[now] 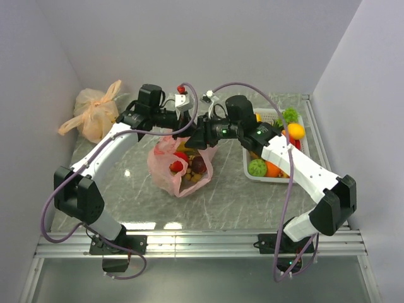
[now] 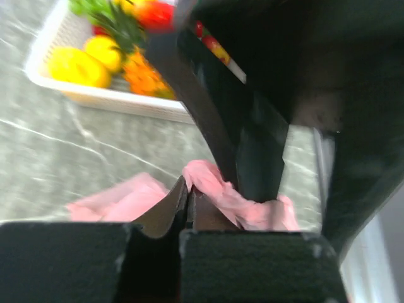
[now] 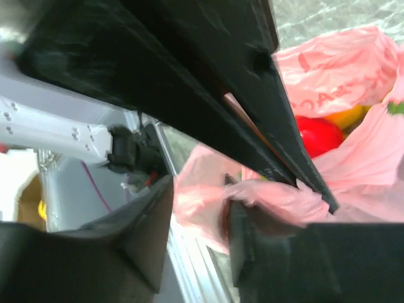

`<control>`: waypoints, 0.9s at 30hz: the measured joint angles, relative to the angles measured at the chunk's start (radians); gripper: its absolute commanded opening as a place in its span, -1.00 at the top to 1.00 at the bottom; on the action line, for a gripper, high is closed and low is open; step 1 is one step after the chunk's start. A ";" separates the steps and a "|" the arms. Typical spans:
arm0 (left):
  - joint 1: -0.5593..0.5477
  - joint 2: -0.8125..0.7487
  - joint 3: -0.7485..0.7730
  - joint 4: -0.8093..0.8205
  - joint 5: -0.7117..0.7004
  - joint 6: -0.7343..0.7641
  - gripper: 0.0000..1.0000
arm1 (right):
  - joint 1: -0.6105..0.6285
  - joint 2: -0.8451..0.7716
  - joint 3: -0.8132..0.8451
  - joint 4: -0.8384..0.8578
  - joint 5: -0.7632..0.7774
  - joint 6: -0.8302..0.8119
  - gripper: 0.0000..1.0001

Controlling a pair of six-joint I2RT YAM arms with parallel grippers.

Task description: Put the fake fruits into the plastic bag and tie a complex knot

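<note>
The pink plastic bag [image 1: 165,165] lies open mid-table with several fake fruits inside, among them a red one [image 1: 181,158] and a dark purple one [image 1: 198,165]. Both grippers meet just above its far rim. My left gripper [image 2: 188,192] is shut, pinching a twisted strand of the bag's handle [image 2: 230,201]. The right gripper [image 3: 199,189] is open, and the pink handle strand [image 3: 278,192] drapes over one of its fingers [image 3: 243,233]. In the right wrist view a red fruit [image 3: 319,134] shows through the bag [image 3: 334,69]. From above, the left gripper [image 1: 191,126] and right gripper [image 1: 192,142] almost touch.
A white basket [image 1: 302,120] at the right holds more fake fruits, including a green one [image 1: 257,167] and a yellow-orange one [image 1: 295,130]; its rim [image 2: 95,101] also shows in the left wrist view. A pale orange knotted bag [image 1: 95,113] sits at the back left. Walls close three sides.
</note>
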State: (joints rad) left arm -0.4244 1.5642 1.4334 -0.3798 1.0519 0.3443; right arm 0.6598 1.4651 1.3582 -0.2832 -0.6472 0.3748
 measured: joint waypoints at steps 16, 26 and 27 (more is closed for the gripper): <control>0.041 -0.035 -0.067 0.140 0.233 -0.333 0.99 | -0.341 -0.372 -0.220 -0.039 -0.177 -0.634 -0.99; 0.021 -0.028 -0.021 0.167 0.318 -0.394 0.99 | -0.257 -0.161 -0.230 0.288 -0.428 -0.753 -0.99; 0.017 -0.026 -0.018 0.158 0.325 -0.388 0.99 | -0.251 -0.149 -0.234 0.309 -0.443 -0.760 -0.99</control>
State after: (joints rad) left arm -0.4076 1.5387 1.4158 -0.2218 1.3773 -0.0441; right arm 0.4091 1.3163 1.1244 0.0257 -1.0901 -0.3851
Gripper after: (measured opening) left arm 0.013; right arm 0.994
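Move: The right gripper, already part open, has the pink bag's twisted rim, still pinched in the left fingers, some 4 cm ahead of it, 2 cm to its right and just below. The fruit-filled body of the bag hangs about 18 cm lower, 1 cm ahead and 4 cm left; the fruit tray is roughly 31 cm right, 8 cm farther out and 22 cm down. From the left gripper that bag body lies some 3 cm back, 6 cm left and 17 cm below. Open the right gripper wide and pull it off the bag rim, about 14 cm to the right, then swing it back left some 7 cm, rolling it about 50 degrees so its far side rises and the spread fingers face the twist. Meanwhile keep the left fingers shut on the rim and draw it back, then up, about 5 cm each. ##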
